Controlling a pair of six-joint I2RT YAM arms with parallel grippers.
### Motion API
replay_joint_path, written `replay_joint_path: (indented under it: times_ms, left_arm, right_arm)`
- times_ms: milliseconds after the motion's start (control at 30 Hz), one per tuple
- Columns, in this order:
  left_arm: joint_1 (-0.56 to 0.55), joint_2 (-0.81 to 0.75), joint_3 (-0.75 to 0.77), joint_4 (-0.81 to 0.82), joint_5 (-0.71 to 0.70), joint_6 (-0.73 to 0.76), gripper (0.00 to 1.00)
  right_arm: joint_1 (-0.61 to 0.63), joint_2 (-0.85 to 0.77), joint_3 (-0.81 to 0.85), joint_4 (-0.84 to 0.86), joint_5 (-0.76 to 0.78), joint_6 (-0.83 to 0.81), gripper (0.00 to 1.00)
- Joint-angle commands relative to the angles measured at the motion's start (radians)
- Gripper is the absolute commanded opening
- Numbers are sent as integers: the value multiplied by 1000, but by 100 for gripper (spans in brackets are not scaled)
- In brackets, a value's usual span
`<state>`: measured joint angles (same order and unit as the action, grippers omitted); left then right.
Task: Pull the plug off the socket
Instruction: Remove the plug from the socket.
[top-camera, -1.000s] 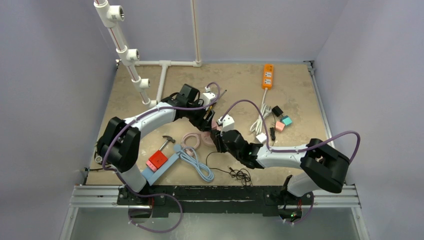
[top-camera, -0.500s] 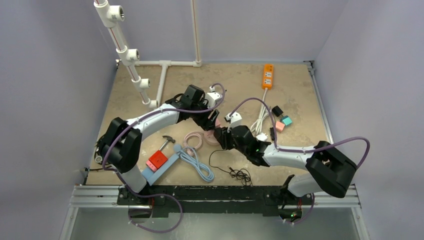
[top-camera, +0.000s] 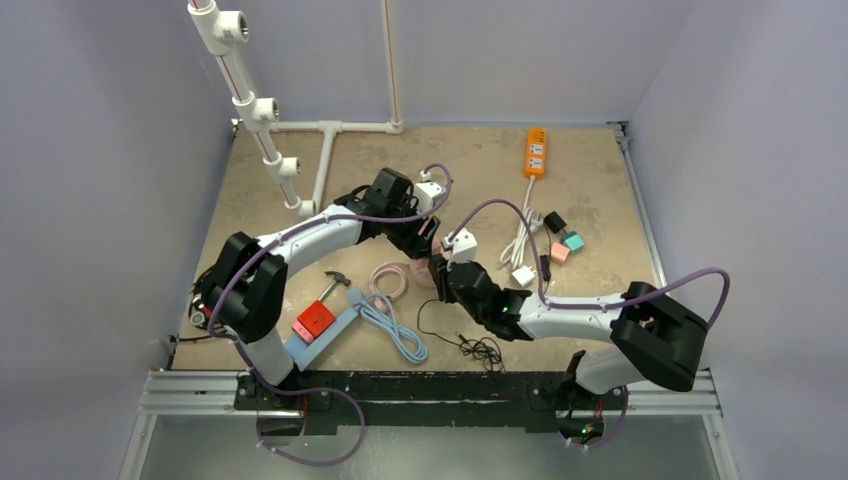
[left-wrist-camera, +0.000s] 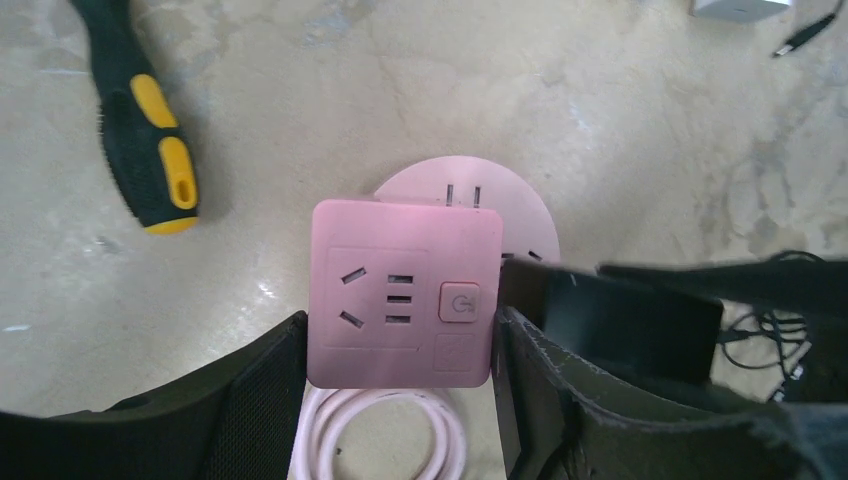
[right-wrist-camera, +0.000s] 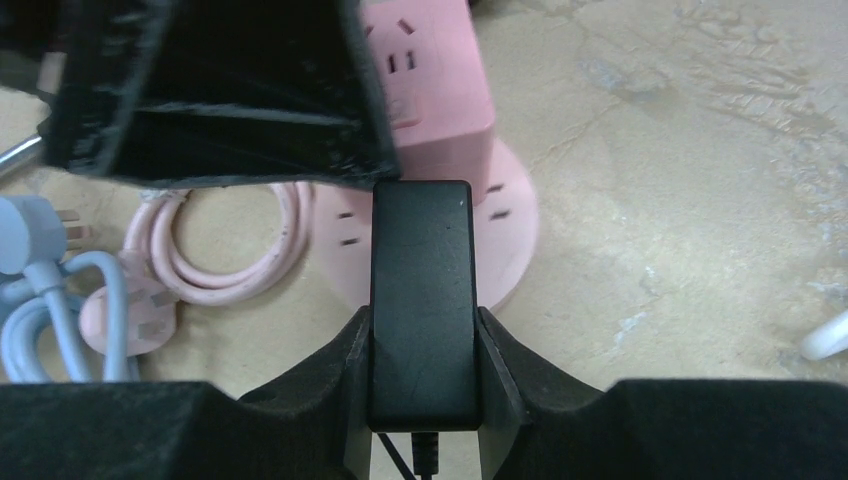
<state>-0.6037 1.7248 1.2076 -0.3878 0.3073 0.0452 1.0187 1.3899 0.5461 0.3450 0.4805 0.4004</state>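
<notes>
The socket (left-wrist-camera: 400, 300) is a pink cube on a round pink base (right-wrist-camera: 505, 235). My left gripper (left-wrist-camera: 400, 330) is shut on it, one finger on each side face. The plug (right-wrist-camera: 420, 300) is a black block with a thin black lead. My right gripper (right-wrist-camera: 422, 320) is shut on its flanks. Its front end lies against the cube's side just under my left finger (right-wrist-camera: 230, 90), so the prongs are hidden. In the top view both grippers meet at the socket (top-camera: 434, 262) mid-table.
A black and yellow screwdriver (left-wrist-camera: 150, 150) lies behind the socket. The socket's pink cord coil (right-wrist-camera: 230, 260) and a blue cable (top-camera: 395, 330) lie to its left, near a hammer (top-camera: 335, 285). An orange power strip (top-camera: 537, 152) and small adapters (top-camera: 560, 245) sit far right.
The left wrist has shifted slightly right. The right arm swung right and came partly back. Both grips look unchanged.
</notes>
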Motion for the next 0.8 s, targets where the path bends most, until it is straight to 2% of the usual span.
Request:
replay_joint_path:
  times_ms: [0, 233, 433, 767]
  left_arm:
    - [16, 66, -5, -58, -180, 13, 2]
    - [16, 60, -3, -60, -183, 9, 2]
    - [16, 45, -2, -59, -251, -22, 4]
    - [30, -24, -12, -51, -382, -113, 8]
  right_arm:
    - [76, 34, 88, -24, 138, 28, 0]
    - [80, -4, 65, 0, 96, 44, 0]
    - [77, -97, 31, 16, 76, 50, 0]
    - [-49, -267, 97, -160, 91, 74, 0]
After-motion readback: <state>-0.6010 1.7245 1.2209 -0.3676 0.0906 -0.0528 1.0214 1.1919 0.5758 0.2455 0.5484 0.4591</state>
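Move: The left gripper still holds the pink socket by its cube top. The black plug in the right gripper sits up against the cube's near side, its middle about 5 cm back and 2 cm right of the left hand, level with it. From the right hand, the socket's cube is some 6 cm ahead and 3 cm left, about level; the pink cable coil is about 10 cm left, neither ahead nor back, and 8 cm down; the screwdriver handle is about 15 cm ahead, 3 cm left and 8 cm down. Draw the right gripper, keeping its grip on the black plug, away from the socket's cube: first a short slip back and left, then up about 6 cm, swinging slightly right as it climbs. Keep the left gripper shut on the socket and carry it about 3 cm forward and 2 cm left, turning it some 10 degrees counter-clockwise, away from the plug. ##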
